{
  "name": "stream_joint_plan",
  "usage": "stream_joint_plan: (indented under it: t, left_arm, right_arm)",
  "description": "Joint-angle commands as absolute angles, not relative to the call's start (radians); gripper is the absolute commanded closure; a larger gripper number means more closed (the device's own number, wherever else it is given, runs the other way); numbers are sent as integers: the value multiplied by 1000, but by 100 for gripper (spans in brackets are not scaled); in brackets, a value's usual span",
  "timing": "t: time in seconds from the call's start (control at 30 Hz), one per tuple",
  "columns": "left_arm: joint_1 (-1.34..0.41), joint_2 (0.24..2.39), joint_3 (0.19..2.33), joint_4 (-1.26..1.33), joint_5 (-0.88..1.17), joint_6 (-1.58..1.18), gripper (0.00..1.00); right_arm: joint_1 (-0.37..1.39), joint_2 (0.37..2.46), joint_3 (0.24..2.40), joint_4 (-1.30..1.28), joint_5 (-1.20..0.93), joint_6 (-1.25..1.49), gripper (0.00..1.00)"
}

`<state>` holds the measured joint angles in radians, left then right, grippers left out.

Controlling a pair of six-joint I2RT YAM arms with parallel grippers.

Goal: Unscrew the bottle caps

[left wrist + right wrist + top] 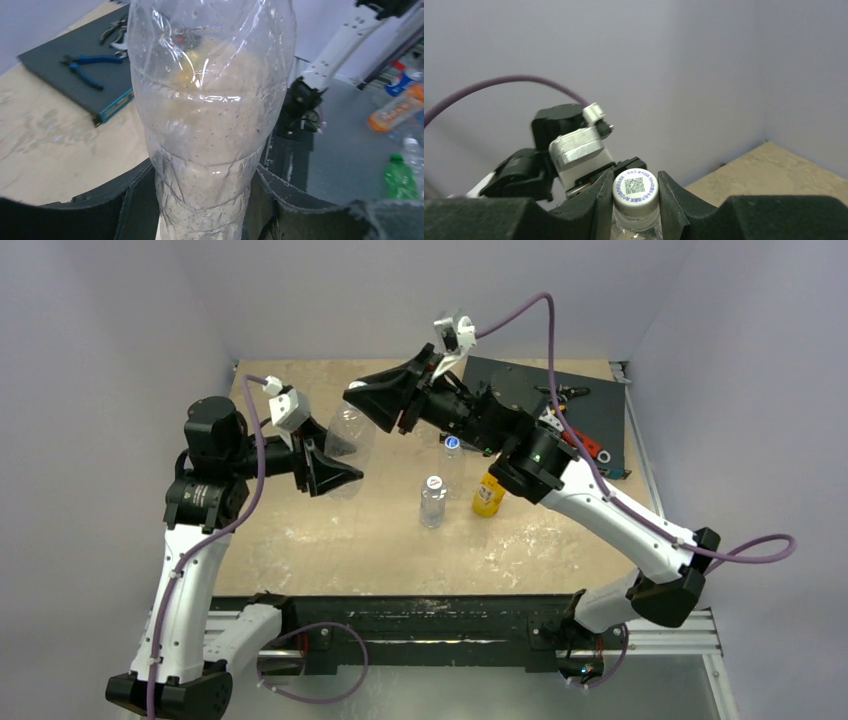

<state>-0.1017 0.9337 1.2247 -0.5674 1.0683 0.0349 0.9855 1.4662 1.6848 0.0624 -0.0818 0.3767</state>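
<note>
A clear plastic bottle (352,430) hangs above the table at the back left, between the two arms. My left gripper (338,468) is shut on its lower body; in the left wrist view the dimpled bottle (210,100) fills the gap between the black fingers (130,210). My right gripper (362,400) is shut on that bottle's white cap (635,187), which bears a printed code, and a finger presses on each side of it. On the table stand a clear bottle with a white cap (432,502), a blue-capped bottle (452,446) and an orange-yellow bottle (488,496).
A dark mat (600,400) with hand tools lies at the back right; blue-handled pliers (85,67) rest on it. Grey walls close the table on three sides. Beyond the table edge, several bottles (400,175) lie on the floor.
</note>
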Motion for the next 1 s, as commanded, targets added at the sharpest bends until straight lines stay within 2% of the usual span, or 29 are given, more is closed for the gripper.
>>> stream_joint_plan:
  t: [0.0,0.33,0.43,0.53,0.57,0.6,0.63,0.67,0.7,0.83,0.97]
  left_arm:
    - [-101,936,1275,-437,1299,-126,87]
    - [-101,926,1282,-425,1449,-178,87]
    - [-101,923,1282,-429,1454,-180,88]
    - [-101,923,1275,-438,1422,-158,89]
    - [-101,923,1271,-450,1401,-138,89]
    - [-101,923,1271,-476,1366,-99,89]
    - [-101,923,1274,-512,1317,-51,89]
    - [-101,921,1274,-541,1258,-12,89]
    - [-101,916,1267,-547,1198,36,90]
    - [-101,883,1216,-505,937,117,93]
    - [-101,840,1159,-449,739,173,97]
  right_arm:
    - [962,1374,1609,198,-471,339,100]
    - [894,1335,1516,376,-841,384,100]
    - [876,1365,1555,350,-877,398,100]
    - [874,1381,1594,273,-785,373,98]
    - [874,1384,1607,238,-696,365,81]
    - [875,1386,1617,212,-607,364,59]
    - [877,1388,1625,186,-517,359,42]
    - [880,1389,1635,167,-441,358,26]
    - [884,1387,1637,155,-365,363,16]
    - [932,1395,1651,99,-26,385,13]
    - [1012,1459,1741,-9,218,398,18]
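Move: The right fingers already hold the white cap, so it sits at their hand point. The clear bottle under it has its middle some 10 cm below, 3 cm back and 3 cm left. Down on the table, about 42 cm below the right hand, stand the small bottle (10 cm right, 2 cm ahead) and the blue-capped bottle (14 cm right, 8 cm ahead). From the left hand, the cap is roughly 14 cm up, 4 cm ahead and 4 cm right. Still pinching the cap, the right hand swings back about 8 cm, slightly right and up, twisting some 27 degrees counter-clockwise. The left keeps its grip on the bottle and travels back 6 to 7 cm and up 3, turning about 20 degrees clockwise against it. Then the right fingers open and let go of the cap, and both hands swing forward and unwind nearly to their starting places, the right ending about 2 cm further right. ##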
